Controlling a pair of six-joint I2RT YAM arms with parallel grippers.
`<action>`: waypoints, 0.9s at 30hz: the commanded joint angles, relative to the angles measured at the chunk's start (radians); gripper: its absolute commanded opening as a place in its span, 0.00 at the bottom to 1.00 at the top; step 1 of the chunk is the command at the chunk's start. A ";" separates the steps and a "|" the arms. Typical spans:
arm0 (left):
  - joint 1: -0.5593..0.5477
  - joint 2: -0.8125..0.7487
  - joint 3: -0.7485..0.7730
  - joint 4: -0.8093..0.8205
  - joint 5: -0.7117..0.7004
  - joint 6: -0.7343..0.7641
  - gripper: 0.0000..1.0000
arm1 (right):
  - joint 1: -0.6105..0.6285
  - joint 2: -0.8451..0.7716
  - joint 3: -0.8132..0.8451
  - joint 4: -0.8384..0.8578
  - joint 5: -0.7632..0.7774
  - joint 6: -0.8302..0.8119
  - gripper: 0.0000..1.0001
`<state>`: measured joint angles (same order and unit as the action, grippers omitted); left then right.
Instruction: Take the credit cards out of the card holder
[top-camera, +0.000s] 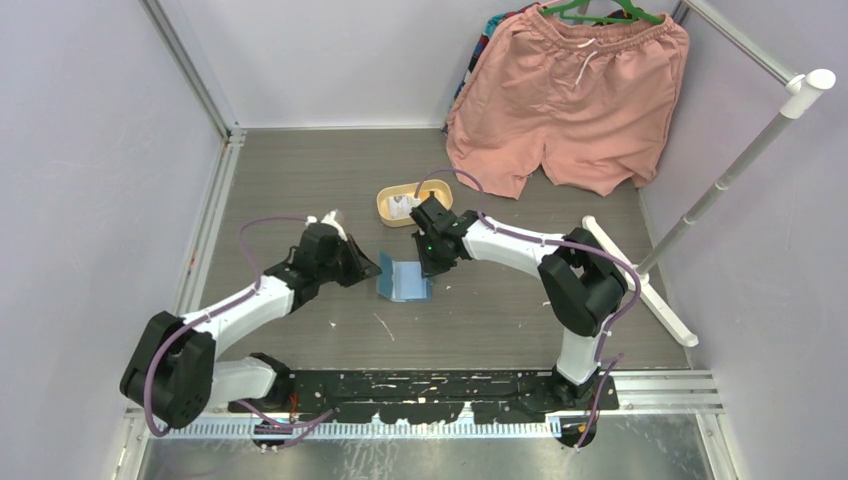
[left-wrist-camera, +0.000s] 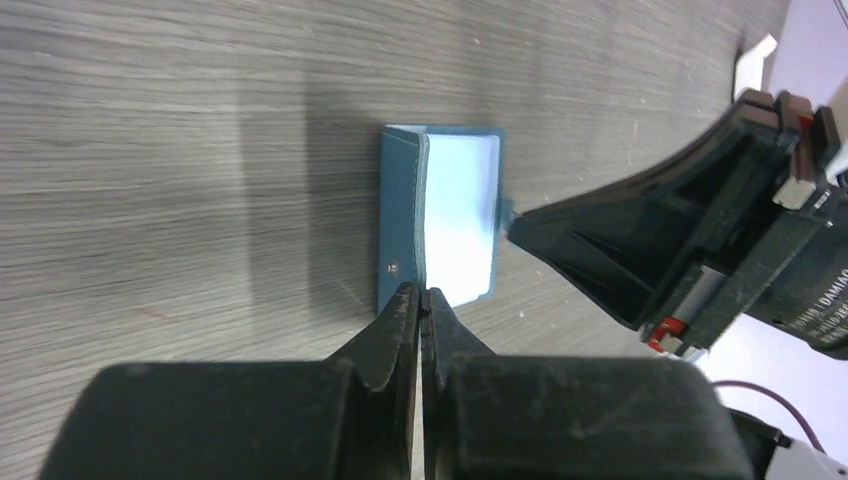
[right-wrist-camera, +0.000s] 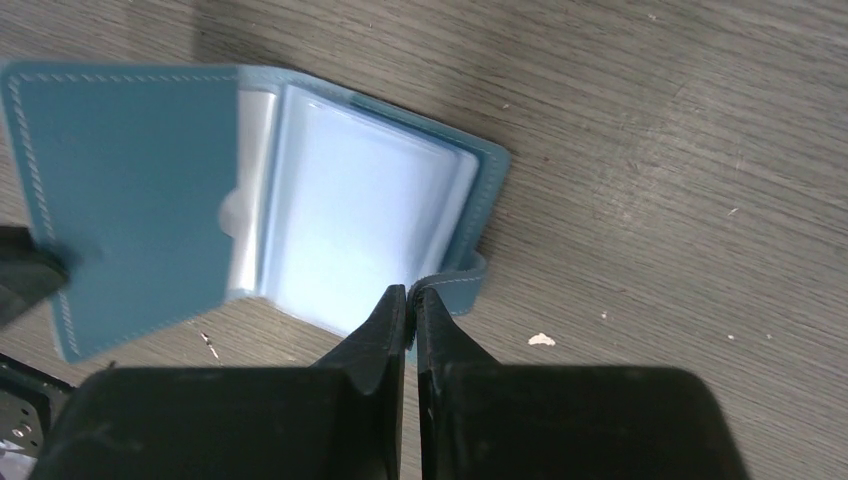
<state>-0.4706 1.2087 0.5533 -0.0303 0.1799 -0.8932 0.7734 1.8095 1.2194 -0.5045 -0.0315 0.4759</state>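
The teal-blue card holder (top-camera: 405, 280) lies open on the table between my two grippers. My left gripper (left-wrist-camera: 422, 295) is shut on the near edge of its darker cover, which stands tilted up. My right gripper (right-wrist-camera: 410, 292) is shut on the small strap tab (right-wrist-camera: 462, 285) at the holder's far side. The lighter blue pocketed inside (right-wrist-camera: 355, 225) faces up, and I cannot make out any credit cards in the pockets. In the top view the left gripper (top-camera: 372, 270) and the right gripper (top-camera: 432, 268) flank the holder.
A yellow oval tray (top-camera: 386, 203) stands just behind the holder with a whitish flat piece (top-camera: 403, 208) in it. Pink shorts (top-camera: 565, 95) hang at the back right, beside a white rack stand (top-camera: 640, 280). Small white crumbs dot the wood-grain table.
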 joint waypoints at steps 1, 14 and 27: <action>-0.066 0.049 0.036 0.121 0.042 -0.035 0.07 | 0.005 0.009 0.005 0.040 -0.015 0.019 0.01; -0.153 0.143 0.097 0.239 0.068 -0.075 0.59 | 0.002 0.016 -0.061 0.123 -0.068 0.075 0.01; -0.191 0.269 0.172 0.299 0.051 -0.126 0.62 | -0.089 -0.111 -0.291 0.352 -0.164 0.205 0.01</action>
<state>-0.6479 1.4590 0.6846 0.1829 0.2291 -0.9886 0.7174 1.7603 1.0092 -0.2382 -0.1673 0.6193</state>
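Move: The left hand already grips the free edge of the raised cover; the card holder's body it is being folded onto lies about 8 cm to its right, 3 cm back and 5 cm below. The tray is some 16 cm ahead of that hand and 9 cm right. From the right hand, which already pinches the holder's strap, the body's middle is roughly 4 cm left and 1 cm back, about 1 cm lower. Left hand sweeps 9 cm right across the card holder, releasing the cover; right keeps pinching the strap, sinking slightly. ##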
